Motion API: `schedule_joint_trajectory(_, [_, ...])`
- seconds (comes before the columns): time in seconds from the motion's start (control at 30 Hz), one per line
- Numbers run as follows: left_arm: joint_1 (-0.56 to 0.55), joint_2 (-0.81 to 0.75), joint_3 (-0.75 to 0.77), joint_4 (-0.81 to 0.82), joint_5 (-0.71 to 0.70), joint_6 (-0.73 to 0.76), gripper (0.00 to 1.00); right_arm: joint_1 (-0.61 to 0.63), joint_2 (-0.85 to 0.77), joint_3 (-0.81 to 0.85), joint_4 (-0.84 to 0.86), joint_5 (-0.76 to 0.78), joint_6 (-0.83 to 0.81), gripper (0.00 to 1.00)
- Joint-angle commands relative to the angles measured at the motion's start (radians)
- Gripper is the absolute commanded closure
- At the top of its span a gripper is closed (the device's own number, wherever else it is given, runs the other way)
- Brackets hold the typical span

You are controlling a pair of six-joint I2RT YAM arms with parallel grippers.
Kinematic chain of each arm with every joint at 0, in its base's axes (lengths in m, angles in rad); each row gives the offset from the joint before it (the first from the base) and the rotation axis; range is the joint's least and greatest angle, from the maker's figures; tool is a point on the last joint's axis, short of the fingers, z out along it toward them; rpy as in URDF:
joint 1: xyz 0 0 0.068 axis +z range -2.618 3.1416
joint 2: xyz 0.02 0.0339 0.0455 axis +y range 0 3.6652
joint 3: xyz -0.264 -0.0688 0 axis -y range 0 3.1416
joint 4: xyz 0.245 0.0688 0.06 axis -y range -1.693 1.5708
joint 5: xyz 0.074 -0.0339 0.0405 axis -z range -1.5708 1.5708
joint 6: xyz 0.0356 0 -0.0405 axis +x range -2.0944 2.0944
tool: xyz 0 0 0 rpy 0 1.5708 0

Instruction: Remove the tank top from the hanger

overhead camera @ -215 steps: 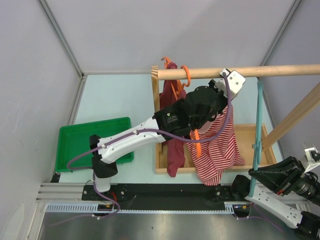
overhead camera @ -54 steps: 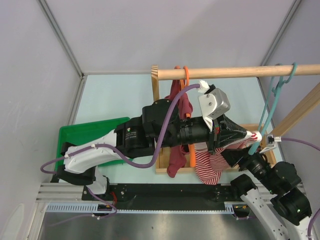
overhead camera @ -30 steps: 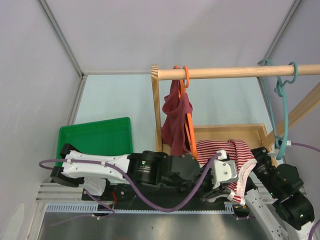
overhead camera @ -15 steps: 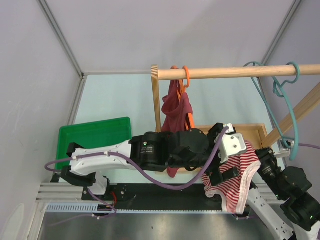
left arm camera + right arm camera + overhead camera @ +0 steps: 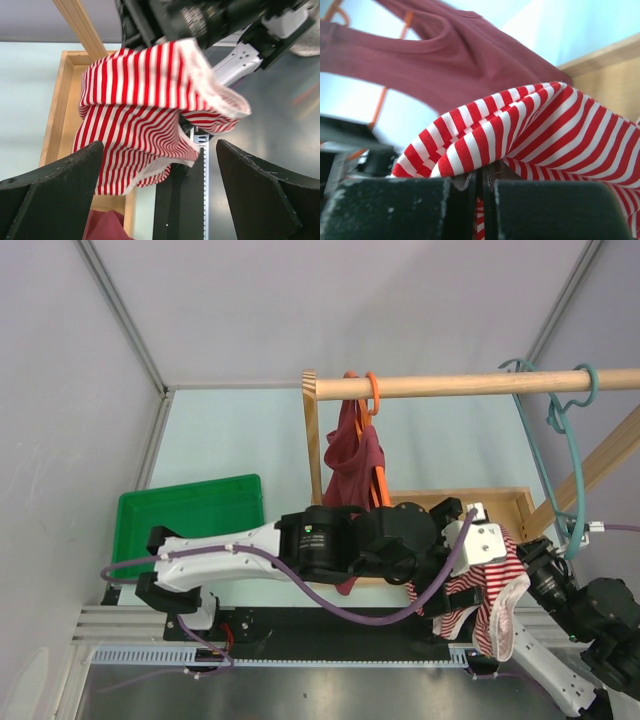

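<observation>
The red-and-white striped tank top (image 5: 495,608) hangs in a bunch off the hanger, at the front right above the rack's base. My right gripper (image 5: 527,560) is shut on its fabric; in the right wrist view the jaws (image 5: 486,202) pinch a fold of the striped top (image 5: 555,130). My left gripper (image 5: 452,592) is open just left of the top. In the left wrist view its wide-apart fingers (image 5: 50,190) frame the striped top (image 5: 145,105) without touching it. The teal hanger (image 5: 572,455) hangs bare on the wooden rod (image 5: 470,385).
A maroon top (image 5: 352,465) hangs on an orange hanger (image 5: 372,390) at the rod's left end. The rack's wooden base frame (image 5: 500,498) lies under the rod. A green tray (image 5: 190,520) sits at the left. Metal rails run along the near edge.
The striped top has come off the teal hanger, which has swung back under the rod. In the last half second my left gripper and the top have shifted slightly right and up.
</observation>
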Motion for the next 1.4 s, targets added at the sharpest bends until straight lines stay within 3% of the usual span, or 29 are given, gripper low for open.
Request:
schedule_joint_trajectory(0.0, [0.011,0.064,0.042,0.02,-0.071,0.036,0.01,0.028,-0.013,0.101,0.052,-0.035,-0.047,1.0])
schedule_joint_trajectory(0.23, [0.009,0.079,-0.06,0.156,-0.073,0.066,0.01,0.04,-0.011,0.137,0.067,-0.107,-0.033,1.0])
schedule_joint_trajectory(0.47, [0.011,0.11,-0.058,0.186,-0.14,0.037,0.0,0.06,-0.013,0.176,0.079,-0.124,-0.003,1.0])
schedule_joint_trajectory(0.57, [0.011,0.113,-0.073,0.201,-0.142,0.025,0.05,0.066,-0.011,0.193,0.081,-0.122,0.011,1.0])
schedule_joint_trajectory(0.67, [0.011,0.111,-0.089,0.218,-0.139,0.013,0.18,0.066,-0.013,0.206,0.093,-0.131,0.024,1.0])
schedule_joint_trajectory(0.7, [0.011,0.11,-0.096,0.221,-0.137,0.009,0.28,0.068,-0.011,0.209,0.097,-0.131,0.027,1.0])
schedule_joint_trajectory(0.77, [0.011,0.102,-0.104,0.235,-0.121,0.006,0.38,0.068,-0.011,0.212,0.101,-0.139,0.03,1.0])
schedule_joint_trajectory(0.8, [0.011,0.099,-0.109,0.239,-0.11,0.003,0.5,0.068,-0.013,0.212,0.102,-0.142,0.028,1.0])
schedule_joint_trajectory(0.87, [0.011,0.093,-0.116,0.258,-0.079,0.005,0.62,0.066,-0.013,0.212,0.096,-0.14,0.028,1.0])
schedule_joint_trajectory(0.9, [0.011,0.087,-0.121,0.262,-0.076,0.005,0.79,0.066,-0.013,0.212,0.085,-0.137,0.027,1.0])
schedule_joint_trajectory(0.97, [0.011,0.082,-0.124,0.262,-0.082,0.003,0.96,0.066,-0.013,0.215,0.07,-0.131,0.022,1.0])
schedule_joint_trajectory(1.03, [0.011,0.074,-0.127,0.253,-0.084,-0.024,1.0,0.066,-0.013,0.23,0.038,-0.111,0.008,0.96])
schedule_joint_trajectory(1.07, [0.011,0.073,-0.127,0.249,-0.078,-0.029,1.0,0.068,-0.013,0.238,-0.002,-0.098,0.004,0.93])
schedule_joint_trajectory(1.17, [0.005,0.053,-0.133,0.226,-0.029,-0.049,1.0,0.068,-0.011,0.279,-0.083,-0.019,-0.009,0.66])
schedule_joint_trajectory(1.2, [-0.002,0.042,-0.138,0.223,-0.021,-0.049,1.0,0.069,-0.013,0.293,-0.14,0.005,-0.012,0.46])
schedule_joint_trajectory(1.3, [-0.032,-0.001,-0.164,0.213,-0.027,-0.044,1.0,0.071,-0.013,0.336,-0.238,0.083,-0.019,0.15])
schedule_joint_trajectory(1.37, [-0.049,-0.03,-0.187,0.21,-0.038,-0.044,1.0,0.08,-0.013,0.371,-0.29,0.128,-0.032,0.05])
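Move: The tank top hangs from the right hand's shut fingers, its middle about 8 cm to the right of the open left hand, 1 cm ahead and 7 cm below; from the right hand it lies some 4 cm back, 2 cm to the left and 7 cm down. The maroon top hangs about 22 cm to the left of the left hand and 14 cm farther out. Left hand reaches about 5 cm right and down, pinching the tank top; right draws back, rises, then lets go. ##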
